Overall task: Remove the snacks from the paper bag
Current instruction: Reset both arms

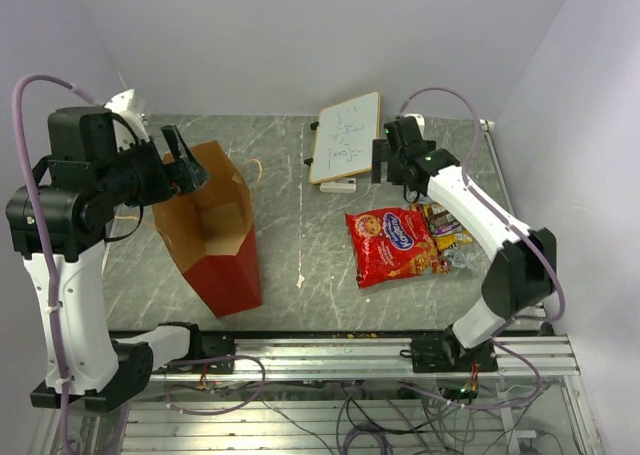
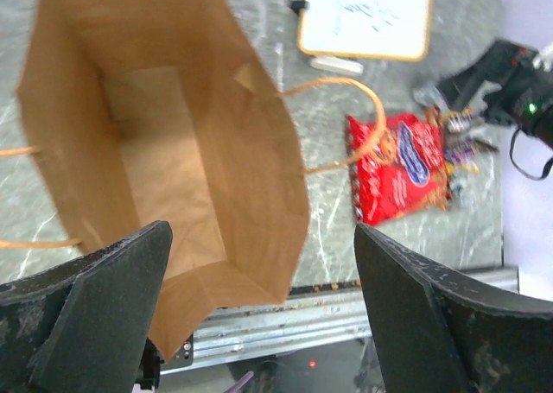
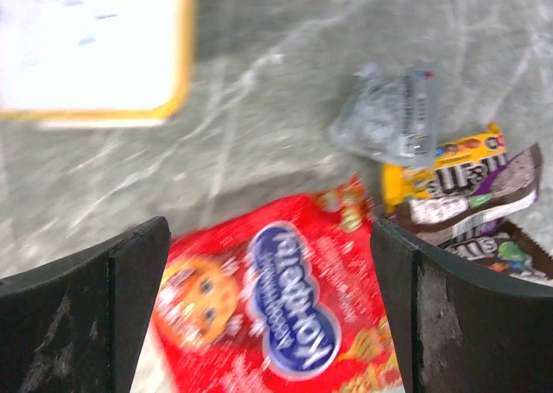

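The paper bag (image 1: 215, 235) stands at the left of the table, brown above and red below, its mouth open. Its brown inside (image 2: 164, 151) shows nothing in it. My left gripper (image 1: 185, 165) hovers over the bag's far left rim, open (image 2: 259, 315), gripping nothing. The red cookie packet (image 1: 392, 243) lies flat at the right, with several small candy bars (image 1: 447, 230) beside it. My right gripper (image 1: 390, 160) hangs just beyond them, open (image 3: 268, 315) above the packet (image 3: 285, 307). Yellow (image 3: 449, 164), silver (image 3: 393, 117) and brown (image 3: 484, 207) bars lie next to it.
A small whiteboard (image 1: 346, 137) with a wooden frame lies at the back centre, close to the right gripper. The metal rail (image 1: 340, 355) with the arm bases runs along the near table edge. One bag handle (image 2: 346, 125) loops out toward the packet.
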Robot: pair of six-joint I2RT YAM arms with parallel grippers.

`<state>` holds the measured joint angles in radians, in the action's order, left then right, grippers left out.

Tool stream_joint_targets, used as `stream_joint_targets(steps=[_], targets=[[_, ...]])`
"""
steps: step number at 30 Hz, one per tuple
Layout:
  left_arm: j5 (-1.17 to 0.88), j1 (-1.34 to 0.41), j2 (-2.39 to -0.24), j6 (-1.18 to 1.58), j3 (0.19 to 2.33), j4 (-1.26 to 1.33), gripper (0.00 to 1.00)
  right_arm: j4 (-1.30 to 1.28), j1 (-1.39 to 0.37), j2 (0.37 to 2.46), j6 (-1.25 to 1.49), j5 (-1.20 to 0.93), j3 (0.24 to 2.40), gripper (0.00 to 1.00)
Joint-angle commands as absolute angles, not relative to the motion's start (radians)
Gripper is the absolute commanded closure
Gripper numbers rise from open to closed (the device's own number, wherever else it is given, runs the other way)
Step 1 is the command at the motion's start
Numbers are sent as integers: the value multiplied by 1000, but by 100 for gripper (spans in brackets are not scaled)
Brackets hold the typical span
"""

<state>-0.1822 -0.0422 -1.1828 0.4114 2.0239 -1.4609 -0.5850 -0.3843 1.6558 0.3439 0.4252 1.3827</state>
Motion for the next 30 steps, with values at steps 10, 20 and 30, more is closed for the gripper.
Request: stream_joint_targets(steps=[10, 20, 30], targets=[[-173, -325, -1129, 371, 2087, -1342, 4, -1021, -557, 1099, 421, 228, 1521, 0], [-186, -325, -1055, 532, 2067, -1100, 1, -1167, -557, 1121, 490, 245, 2013, 0], [-137, -325, -1009, 561, 2075, -995, 2, -1081, -557, 1083, 549, 255, 2111, 0]])
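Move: The left hand is high over the standing paper bag, whose middle is about 25 cm below and 3 cm ahead. From the right hand, the just-released grey packet lies some 5 cm ahead, 9 cm right and 13 cm down. At that same depth, the yellow and brown candy packs are 3 cm back and 16 cm right, the red cookie bag 10 cm back and 2 cm right. The whiteboard is about 13 cm ahead, 12 cm left and 9 cm down. Up and back the right hand sweeps fast, some 36 cm up and 21 back, away from the released snacks; it swings left at first, then returns, its fingers tipping up towards level and its left side rolling up. The left hand first slides about 5 cm right over the paper bag, then rises 13 cm, drawing back slightly and tipping its fingers up. Both grippers stay wide open and empty. ##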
